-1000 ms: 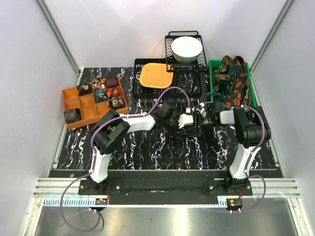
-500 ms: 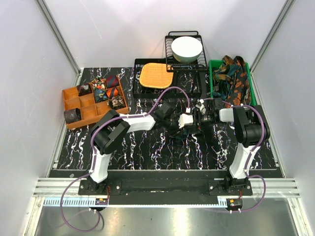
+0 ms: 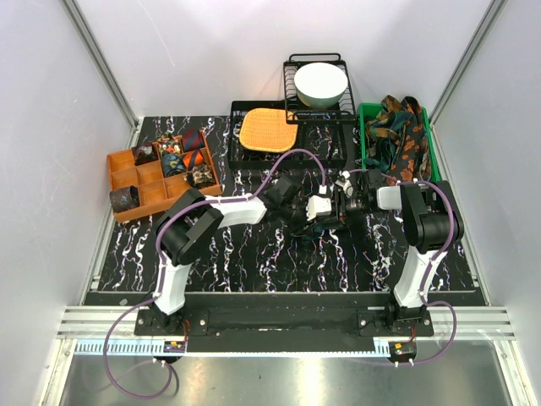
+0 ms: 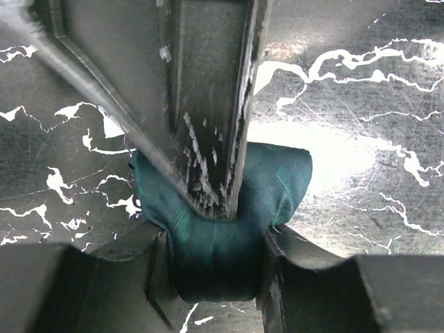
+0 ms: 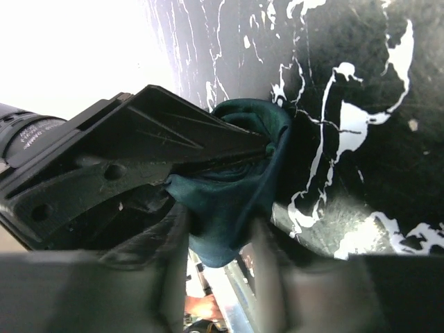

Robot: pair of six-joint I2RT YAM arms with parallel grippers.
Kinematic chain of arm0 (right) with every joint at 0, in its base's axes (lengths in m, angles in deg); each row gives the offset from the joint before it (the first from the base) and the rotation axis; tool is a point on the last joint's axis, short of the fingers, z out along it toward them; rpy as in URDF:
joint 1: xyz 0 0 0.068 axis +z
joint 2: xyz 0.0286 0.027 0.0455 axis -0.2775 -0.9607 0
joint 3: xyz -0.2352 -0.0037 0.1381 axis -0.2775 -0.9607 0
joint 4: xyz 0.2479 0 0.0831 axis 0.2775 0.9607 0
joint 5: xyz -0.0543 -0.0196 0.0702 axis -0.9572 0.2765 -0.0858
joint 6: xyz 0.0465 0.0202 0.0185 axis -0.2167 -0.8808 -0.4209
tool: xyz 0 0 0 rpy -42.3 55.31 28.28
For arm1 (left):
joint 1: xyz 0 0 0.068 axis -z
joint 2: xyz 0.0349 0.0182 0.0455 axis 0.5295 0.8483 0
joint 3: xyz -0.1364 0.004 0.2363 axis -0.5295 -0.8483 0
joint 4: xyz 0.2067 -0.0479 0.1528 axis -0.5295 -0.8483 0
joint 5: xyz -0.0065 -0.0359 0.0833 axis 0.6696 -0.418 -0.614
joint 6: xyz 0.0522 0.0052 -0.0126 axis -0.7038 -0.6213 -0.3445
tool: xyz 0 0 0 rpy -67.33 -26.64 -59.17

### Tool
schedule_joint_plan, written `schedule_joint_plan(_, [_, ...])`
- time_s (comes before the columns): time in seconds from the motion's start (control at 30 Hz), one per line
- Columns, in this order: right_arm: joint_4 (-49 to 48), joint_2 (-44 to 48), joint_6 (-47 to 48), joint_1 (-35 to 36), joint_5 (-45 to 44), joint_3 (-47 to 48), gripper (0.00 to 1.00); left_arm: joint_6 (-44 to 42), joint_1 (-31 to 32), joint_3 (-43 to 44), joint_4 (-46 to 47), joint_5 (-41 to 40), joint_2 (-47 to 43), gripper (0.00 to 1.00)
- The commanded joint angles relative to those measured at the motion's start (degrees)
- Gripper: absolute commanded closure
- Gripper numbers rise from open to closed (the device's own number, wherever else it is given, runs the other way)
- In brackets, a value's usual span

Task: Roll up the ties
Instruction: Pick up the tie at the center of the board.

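Note:
A plain dark teal tie [image 4: 277, 180], bunched into a small roll, sits just above the black marbled table at its middle. My left gripper [image 4: 211, 243] is shut on it, with fabric filling the gap between both fingers. My right gripper [image 5: 220, 236] comes from the opposite side, and its blurred fingers press the same teal tie [image 5: 229, 201] from both sides. One right finger [image 4: 201, 104] digs into the roll from above in the left wrist view. In the top view the left gripper [image 3: 325, 208] and right gripper [image 3: 345, 203] meet tip to tip.
An orange divided tray [image 3: 127, 176] at the left holds several rolled ties [image 3: 182, 156]. A green bin [image 3: 365, 127] at the back right holds loose patterned ties [image 3: 407, 135]. Behind the grippers stand a black basket with an orange woven mat [image 3: 269, 129] and a rack with a white bowl [image 3: 320, 83].
The right gripper has narrowed around the teal tie and shifted slightly toward the back. The left gripper has kept its hold in place.

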Motion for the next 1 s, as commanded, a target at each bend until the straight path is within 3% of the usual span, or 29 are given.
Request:
schedule_joint_plan(0.0, [2.0, 0.6, 2.1, 0.7, 1.6, 1.0, 0.86, -0.9, -0.2, -4.1, -11.6, -5.8, 6.3, 0.99])
schedule_joint_plan(0.03, [2.4, 0.5, 2.6, 0.7, 1.4, 1.3, 1.00, -0.8, -0.2, -4.1, -11.4, -6.0, 6.2, 0.97])
schedule_joint_plan(0.13, [4.0, 0.3, 3.6, 0.8, 0.9, 1.9, 1.00, 0.1, -0.4, -4.1, -11.1, -5.6, 6.0, 0.84])
schedule_joint_plan(0.17, [4.2, 0.3, 3.9, 0.8, 0.6, 1.9, 1.00, 1.2, -0.7, -4.4, -10.0, -5.2, 5.3, 0.73])
schedule_joint_plan(0.27, [4.6, 0.8, 4.0, 0.8, 0.5, 2.1, 1.00, 2.6, -1.1, -5.7, -7.4, -4.5, 3.1, 0.55])
schedule_joint_plan(0.3, [4.7, 1.0, 4.1, 0.8, 0.5, 2.1, 1.00, 2.8, -1.1, -6.1, -6.8, -4.5, 2.2, 0.43])
schedule_joint_plan(0.53, [5.9, 3.2, 4.9, 0.8, 0.9, 1.7, 1.00, 6.4, -2.2, -9.6, -0.9, -4.6, -8.0, 0.01])
schedule_joint_plan(0.7, [6.0, 5.9, 4.2, 0.7, 1.9, 1.5, 1.00, 10.9, -3.0, -11.7, 2.5, -4.8, -13.7, 0.01])
schedule_joint_plan(0.97, [7.1, 14.3, 1.8, 0.8, 4.6, 1.0, 1.00, 15.4, -4.9, -27.2, 19.0, -3.8, -33.3, 0.01])
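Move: The rolled green tie sits between the two hands: its middle is about 3 cm to the right hand's left, level with it fore and aft and about 1 cm lower. The left hand already has its fingers around the roll, whose middle is about 2 cm to its right. Counted from the right hand, the black tray is some 28 cm ahead and 11 cm left, the green basket about 24 cm ahead and 21 cm right. The rolled tie passes to the right hand, whose fingers shut from half open and pinch its near end. The left fingers then spread wide and let go, backing off leftward about 7 cm, also up and a little back, turning some 15 degrees counter-clockwise. The right hand eases barely back, then lifts about 4 cm, keeping its pinch. ##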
